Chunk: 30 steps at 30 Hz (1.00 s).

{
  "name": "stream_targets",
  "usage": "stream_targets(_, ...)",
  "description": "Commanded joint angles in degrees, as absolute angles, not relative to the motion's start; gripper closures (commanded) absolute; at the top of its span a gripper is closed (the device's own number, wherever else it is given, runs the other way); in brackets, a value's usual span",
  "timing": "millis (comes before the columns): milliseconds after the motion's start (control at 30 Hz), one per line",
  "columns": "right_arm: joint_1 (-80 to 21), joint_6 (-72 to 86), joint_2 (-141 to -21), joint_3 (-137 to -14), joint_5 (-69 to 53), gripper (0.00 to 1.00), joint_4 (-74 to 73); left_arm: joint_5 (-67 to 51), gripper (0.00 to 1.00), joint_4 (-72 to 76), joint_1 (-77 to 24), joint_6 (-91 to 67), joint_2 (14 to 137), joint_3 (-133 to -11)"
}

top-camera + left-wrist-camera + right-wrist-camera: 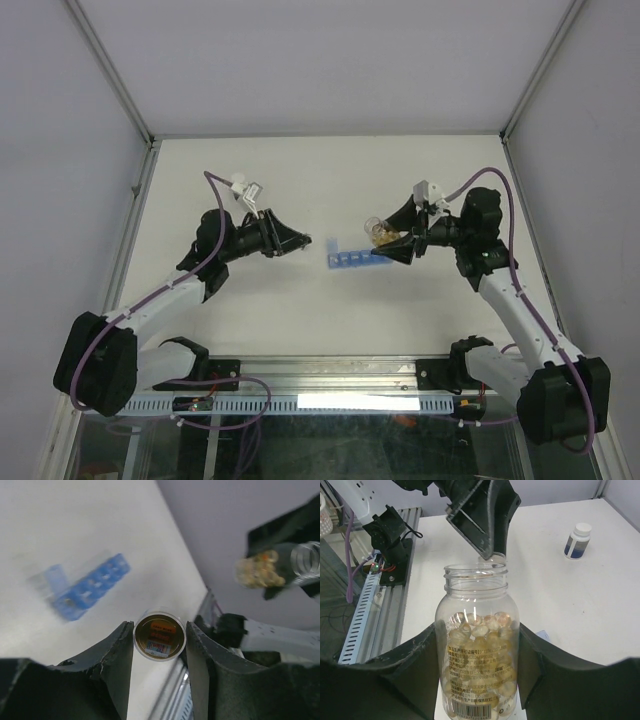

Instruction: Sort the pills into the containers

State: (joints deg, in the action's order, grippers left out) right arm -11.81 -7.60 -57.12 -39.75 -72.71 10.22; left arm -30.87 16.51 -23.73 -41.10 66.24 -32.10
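Observation:
My right gripper [479, 630] is shut on a clear uncapped bottle [477, 680], and the amber pills [482, 645] fill its lower two thirds. From above, that bottle [378, 232] hangs tilted at the right end of the blue pill-organiser strip [352, 261], the containers, with the right gripper [395, 245] around it. Between the fingers of my left gripper [159, 627] sits a round cap [160, 635] with a gold lining, touching both. The left gripper [300, 243] hovers left of the strip [85, 587]. Across the table, the left wrist view shows the pills [257, 570] blurred.
A small white-capped vial [577, 541] stands on the white table [300, 180] beyond the bottle. Grey walls enclose the table on three sides. An aluminium rail [330, 372] with the arm bases runs along the near edge.

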Motion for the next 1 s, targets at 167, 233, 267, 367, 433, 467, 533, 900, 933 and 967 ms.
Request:
stream_targets(167, -12.9, -23.4, -56.4, -45.3, -72.2, 1.0, -5.7, -43.3, 0.8, 47.7, -34.4, -57.2, 68.9, -36.7)
stream_targets(233, -13.4, -25.4, -56.2, -46.0, -71.7, 1.0, -7.8, -42.6, 0.8, 47.8, -35.1, -57.1, 69.4, -37.9)
stream_targets(267, -13.9, -26.3, -56.0, -46.2, -71.4, 1.0, -8.6, -42.4, 0.8, 47.8, -35.3, -57.0, 69.8, -38.3)
stream_targets(367, -15.9, -29.9, -56.1, -47.1, -69.5, 1.0, -12.5, -41.9, 0.8, 47.3, -36.1, -57.0, 71.3, -39.5)
stream_targets(433, -17.3, -31.4, -56.2, -47.5, -68.4, 1.0, -14.0, -41.0, 0.8, 46.5, -36.6, -56.6, 72.1, -40.0)
stream_targets(467, -18.0, -31.9, -56.2, -47.6, -68.0, 1.0, -14.4, -40.1, 0.8, 45.9, -36.9, -56.3, 72.3, -40.3)
stream_targets(533, -19.0, -32.3, -56.1, -47.6, -67.4, 1.0, -14.7, -38.8, 0.8, 45.2, -37.4, -55.9, 72.8, -40.5)
stream_targets(900, -23.0, -33.0, -57.0, -48.6, -60.9, 1.0, -15.9, -35.8, 0.8, 41.0, -41.2, -53.6, 76.0, -43.6)
stream_targets(933, -23.1, -32.9, -57.1, -48.7, -60.0, 1.0, -15.9, -35.7, 0.8, 40.8, -41.3, -53.6, 76.0, -43.6)
stream_targets(967, -23.2, -32.8, -57.2, -48.8, -59.0, 1.0, -16.2, -35.6, 0.81, 40.4, -41.4, -53.5, 75.9, -43.6)
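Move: The open jar of pills, held by the right gripper, has its mouth some 15 cm right of the left hand, roughly 3 cm nearer the base and 10 cm higher. The blue pill box lies on the table about 14 cm right of the left hand, 4 cm farther out and 16 cm below. The cap held in the left fingers is about 20 cm left of the right hand, 4 cm farther out and 9 cm lower. Bring the left gripper, still pinching the cap, about 11 cm right and as far up, drawing back some 6 cm while the wrist swings about 20 degrees clockwise; then sink a little as you ease in to the jar's mouth. Keep the right grip on the jar, lower it about 3 cm, draw it slightly back and left, and tip its fingers down some 10 degrees. ##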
